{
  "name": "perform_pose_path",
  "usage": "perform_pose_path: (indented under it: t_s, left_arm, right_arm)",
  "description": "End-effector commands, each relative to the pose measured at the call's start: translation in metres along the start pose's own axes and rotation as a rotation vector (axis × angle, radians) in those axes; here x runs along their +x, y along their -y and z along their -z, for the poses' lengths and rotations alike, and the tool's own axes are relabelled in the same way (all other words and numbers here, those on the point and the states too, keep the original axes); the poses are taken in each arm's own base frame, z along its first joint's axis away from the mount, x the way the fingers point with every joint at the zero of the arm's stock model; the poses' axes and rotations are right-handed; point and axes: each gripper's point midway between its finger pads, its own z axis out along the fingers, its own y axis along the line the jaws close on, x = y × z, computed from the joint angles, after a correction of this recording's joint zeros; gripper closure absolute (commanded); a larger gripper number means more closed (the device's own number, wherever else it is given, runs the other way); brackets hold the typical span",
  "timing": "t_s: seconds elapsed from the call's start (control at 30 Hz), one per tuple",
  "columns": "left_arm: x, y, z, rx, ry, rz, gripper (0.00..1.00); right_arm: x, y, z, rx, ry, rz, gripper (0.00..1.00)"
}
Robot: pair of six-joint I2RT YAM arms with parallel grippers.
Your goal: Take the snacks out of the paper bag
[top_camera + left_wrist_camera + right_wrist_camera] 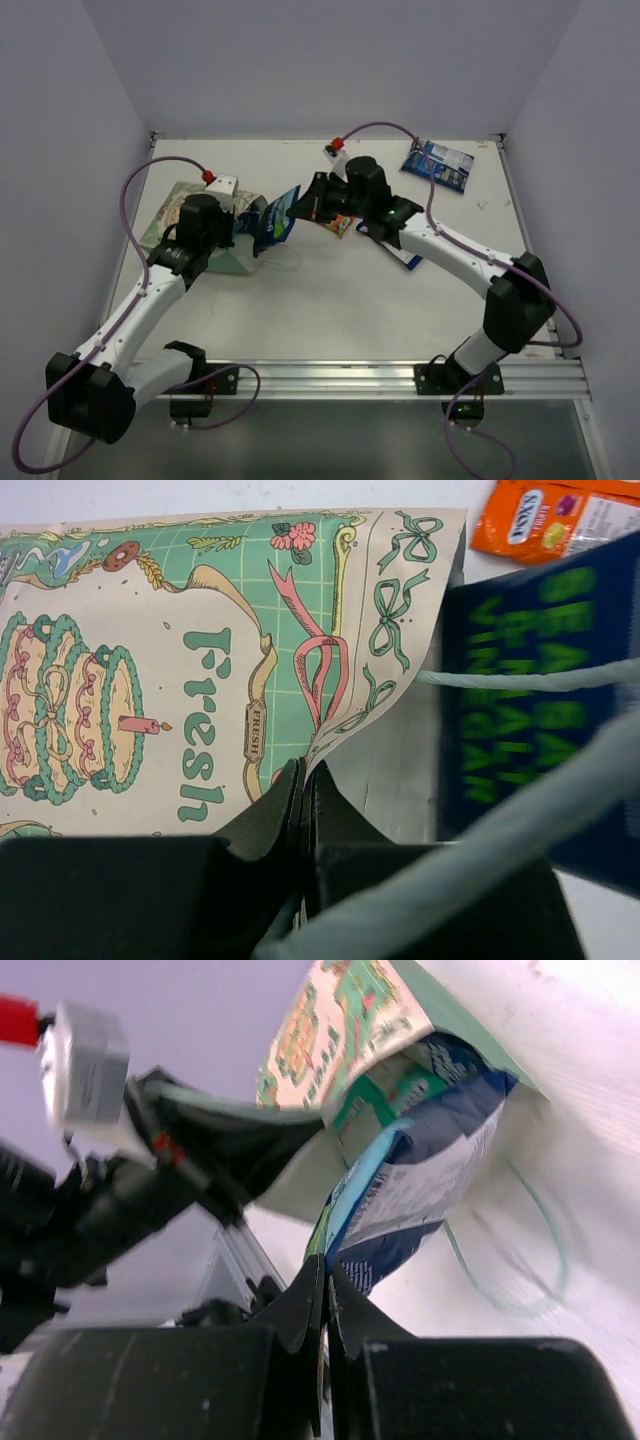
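The mint-green paper bag (180, 212) lies on its side at the left, mouth facing right. My left gripper (240, 222) is shut on the bag's upper rim (330, 730), with its jaws (305, 775) pinching the paper. My right gripper (296, 208) is shut on the corner of a dark blue and white snack packet (272, 228), which is almost fully out of the mouth (430, 1160). A green packet (385, 1100) shows behind it inside the bag. An orange packet (341, 226) lies on the table just right of the mouth (555, 520).
A blue and white packet (438, 163) lies at the back right. Another dark blue packet (406, 259) lies partly under my right forearm. The bag's thin handle (530, 1270) loops over the table in front of the mouth. White walls close in the table.
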Motion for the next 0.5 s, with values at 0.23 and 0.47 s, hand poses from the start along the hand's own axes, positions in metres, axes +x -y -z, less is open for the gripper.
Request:
perform_pose_path:
  t_s: [0.23,0.47]
  left_arm:
    - [-0.016,-0.017,-0.019,-0.087,0.024,0.064,1.0]
    - [-0.037,-0.006,0.006,0.013,0.059,0.003,1.0]
  right_arm:
    - [0.087,0.099,0.09,0.194,-0.089,-0.098,1.0]
    - [0.082,0.151,0.123,0.528,-0.025,-0.069,0.01]
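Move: The right hand holds a crisp packet pinched by one end. It is headed for bare table roughly 13 cm back, 10 cm to its right and 23 cm below. The orange packet lies about 9 cm ahead and 8 cm right, the white-backed packet level and some 26 cm right; the paper bag's mouth is about 11 cm left and 3 cm back. From the left hand that bare spot is some 26 cm right and 9 cm back. Still pinching the crisp packet, the right hand carries it away from the paper bag's mouth, first rightward, then sharply down and back as well, about 15 cm right and 16 cm down in all. The fingers tip nearly 30 degrees more downward and open wide over the bare table, ending their pinch. The left hand keeps its pinch on the bag's edge, dipping some 2 cm and partly rising again. ##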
